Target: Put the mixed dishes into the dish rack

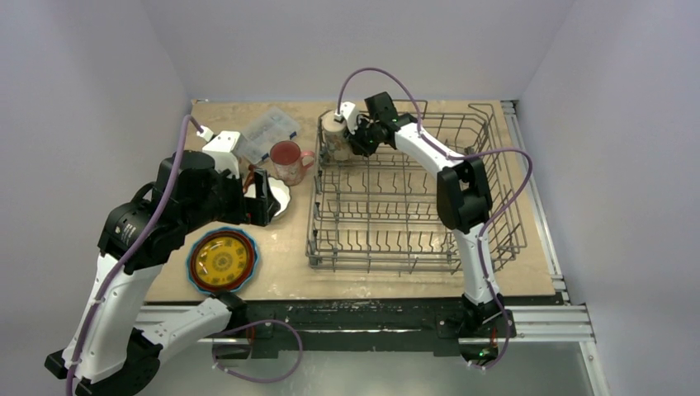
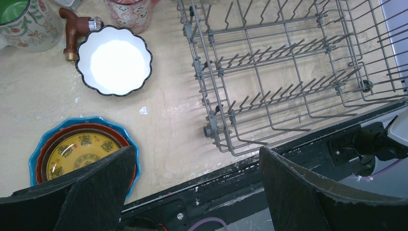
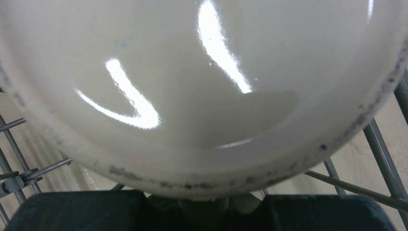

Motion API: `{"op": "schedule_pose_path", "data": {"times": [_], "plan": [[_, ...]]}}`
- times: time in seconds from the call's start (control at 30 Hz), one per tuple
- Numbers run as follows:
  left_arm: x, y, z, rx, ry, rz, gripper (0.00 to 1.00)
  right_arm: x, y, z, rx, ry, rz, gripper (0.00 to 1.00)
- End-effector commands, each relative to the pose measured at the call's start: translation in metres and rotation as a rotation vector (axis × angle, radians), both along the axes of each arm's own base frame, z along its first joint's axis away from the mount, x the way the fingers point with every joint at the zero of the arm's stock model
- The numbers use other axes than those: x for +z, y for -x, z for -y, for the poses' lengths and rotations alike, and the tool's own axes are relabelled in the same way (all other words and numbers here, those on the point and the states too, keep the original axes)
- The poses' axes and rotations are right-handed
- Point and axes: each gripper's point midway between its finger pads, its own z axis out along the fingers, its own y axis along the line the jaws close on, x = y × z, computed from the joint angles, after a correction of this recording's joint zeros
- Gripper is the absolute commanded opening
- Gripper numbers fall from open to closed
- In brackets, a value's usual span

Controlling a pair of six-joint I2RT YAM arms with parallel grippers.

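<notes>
The grey wire dish rack (image 1: 404,194) fills the right half of the table. At its far left corner my right gripper (image 1: 357,136) is shut on a cream mug (image 1: 334,134); the mug's pale underside (image 3: 202,72) fills the right wrist view, above the right gripper (image 3: 204,209). My left gripper (image 2: 197,192) is open and holds nothing, hovering near the table's front edge. Beyond it lie the white scalloped bowl (image 2: 114,60) and a stack of yellow, orange and blue plates (image 2: 72,151). Another cream mug (image 2: 24,24) and the pink mug (image 2: 127,12) stand further back.
A small red-brown tool (image 2: 74,29) lies between the cream mug and the bowl. A clear plastic compartment box (image 1: 266,128) sits at the back left. The rack's upright tines (image 2: 288,72) are to the right of my left gripper. Walls enclose the table on three sides.
</notes>
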Motion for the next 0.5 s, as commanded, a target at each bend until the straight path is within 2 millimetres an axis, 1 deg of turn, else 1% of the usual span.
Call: {"op": "schedule_pose_path", "data": {"times": [0.0,0.1,0.27,0.4,0.47], "plan": [[0.011,0.0,-0.005,0.004,-0.007,0.046,1.0,0.059,-0.02,-0.023,0.029,-0.141,0.161,0.2],[0.012,0.0,-0.006,0.009,-0.004,0.044,1.0,0.061,-0.019,-0.023,0.006,-0.159,0.152,0.32],[0.012,0.0,-0.006,0.029,0.008,0.038,1.0,0.071,-0.018,-0.018,-0.066,-0.195,0.165,0.52],[0.007,0.003,-0.01,0.064,0.024,0.029,1.0,0.077,-0.014,-0.013,-0.12,-0.177,0.174,0.61],[0.006,0.004,-0.012,0.083,0.033,0.027,1.0,0.084,-0.012,-0.007,-0.155,-0.175,0.175,0.64]]}}
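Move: My right hand still grips the handle of the upside-down mug in the rack's far left corner; its body lies about 5 cm to the left and 2 cm ahead, near finger height. The pink mug stands on the table some 17 cm left and 3 cm back, with the clear plastic box about 21 cm left and 3 cm ahead. From my idle left hand the upside-down mug is roughly 35 cm ahead, 16 cm right and 23 cm lower. I open my right fingers from nearly shut to a bit over half and let go of the handle. As they spread I ease the hand up about 2 cm and forward about 1.5 cm, then drift slightly right, turning it a few degrees clockwise, with the handle still between the parted fingers. ##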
